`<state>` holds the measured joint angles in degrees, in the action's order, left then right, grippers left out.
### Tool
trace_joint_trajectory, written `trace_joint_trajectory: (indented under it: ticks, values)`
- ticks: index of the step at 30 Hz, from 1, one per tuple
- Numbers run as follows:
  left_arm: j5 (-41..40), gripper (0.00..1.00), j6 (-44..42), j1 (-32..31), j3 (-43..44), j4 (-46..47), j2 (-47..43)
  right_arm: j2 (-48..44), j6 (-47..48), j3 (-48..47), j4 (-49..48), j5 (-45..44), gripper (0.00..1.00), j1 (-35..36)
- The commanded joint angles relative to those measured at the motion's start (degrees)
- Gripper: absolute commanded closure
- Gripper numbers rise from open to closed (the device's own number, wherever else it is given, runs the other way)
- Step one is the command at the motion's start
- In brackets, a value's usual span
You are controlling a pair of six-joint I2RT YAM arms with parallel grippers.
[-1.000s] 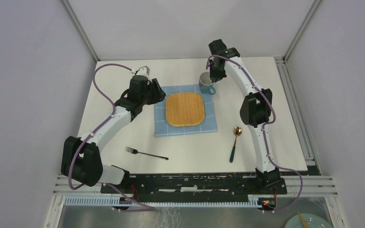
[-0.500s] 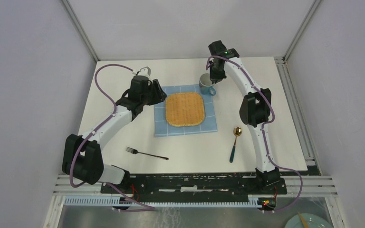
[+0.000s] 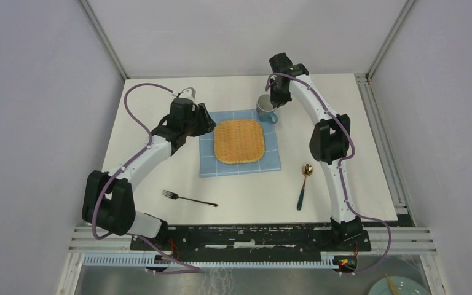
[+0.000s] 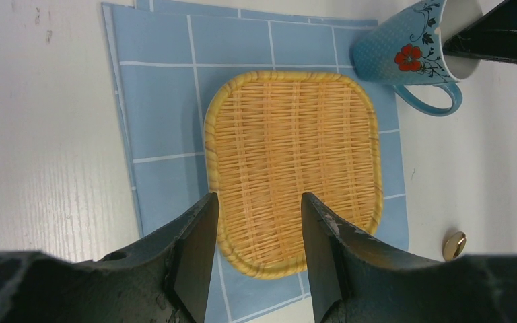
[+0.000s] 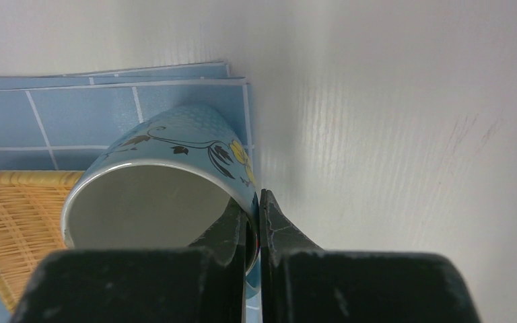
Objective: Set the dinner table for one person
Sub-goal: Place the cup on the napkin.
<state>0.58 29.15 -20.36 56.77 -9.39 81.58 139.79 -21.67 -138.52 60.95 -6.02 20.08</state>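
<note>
On the white dinner table (image 3: 252,190) lies a blue checked cloth (image 3: 209,161) with a square wicker mat (image 3: 239,141) on it. A blue flowered mug (image 3: 264,107) stands at the cloth's far right corner. My right gripper (image 5: 257,202) is shut on the rim of the mug (image 5: 168,155), one finger inside and one outside. My left gripper (image 4: 259,202) hangs open by the left edge of the wicker mat (image 4: 293,148), holding nothing. From above, the left gripper (image 3: 206,120) is at the cloth's left edge. The mug rests on the cloth.
A black-handled fork (image 3: 189,198) lies near the front left. A spoon (image 3: 304,184) with a gold bowl and teal handle lies at the front right. Grey walls close in the table on three sides.
The left arm has shifted very slightly. The right gripper and the mug stay where they were.
</note>
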Motion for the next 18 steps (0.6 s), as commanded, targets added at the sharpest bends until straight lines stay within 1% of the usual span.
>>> trace_joint_trajectory:
  ticks: [1, 2, 4, 8, 12, 15, 18]
  values:
    - [1.1, 0.44, -2.6, 0.3, 1.8, 2.3, 0.5, -0.5, -0.4, 0.2, -3.2, 1.0, 0.96, 0.0]
    - [1.1, 0.44, -2.5, 0.3, 1.8, 2.4, 0.6, -0.6, -0.4, 0.2, -3.1, 1.2, 1.00, -0.1]
    - [1.2, 0.44, -2.4, 0.3, 1.8, 2.6, 0.8, -0.6, -0.3, 0.2, -3.0, 1.0, 1.00, 0.0]
    - [1.4, 0.44, -2.3, 0.3, 1.9, 2.7, 0.9, -0.9, -0.2, 0.7, -3.0, 1.2, 0.88, 0.0]
    - [1.5, 0.44, -2.2, 0.3, 2.2, 2.8, 1.1, -1.6, -0.1, 2.0, -3.7, 1.6, 0.82, -0.1]
    - [1.5, 0.44, -2.1, 0.3, 2.1, 2.9, 1.2, -2.1, -0.1, 2.6, -4.4, 1.7, 0.74, 0.0]
    - [1.6, 0.44, -2.1, 0.3, 1.9, 2.8, 1.1, -2.6, -0.2, 3.2, -4.8, 1.9, 0.71, -0.1]
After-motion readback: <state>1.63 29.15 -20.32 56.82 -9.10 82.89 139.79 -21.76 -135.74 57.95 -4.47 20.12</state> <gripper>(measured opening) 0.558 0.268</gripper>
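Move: The cup, still pinched by the right-hand side of its rim, has its middle about 4 cm to the left of the right hand, 1 cm back and 4 cm down, over the napkin's far right corner. The woven mat lies some 12 cm back and 15 cm left of that hand; the spoon about 28 cm back and 10 cm right, both around 8 cm lower. From the left hand, the cup is roughly 12 cm ahead, 19 cm right and 11 cm lower. The cup, over the napkin's far right corner, is let go of: the right hand sinks about 1 cm, slowly at first, and its nearly shut fingers open to about a quarter, one staying inside the cup and the other coming clear of the outer wall. As they open, the hand also drifts about half a centimetre left, with hardly any turn. ##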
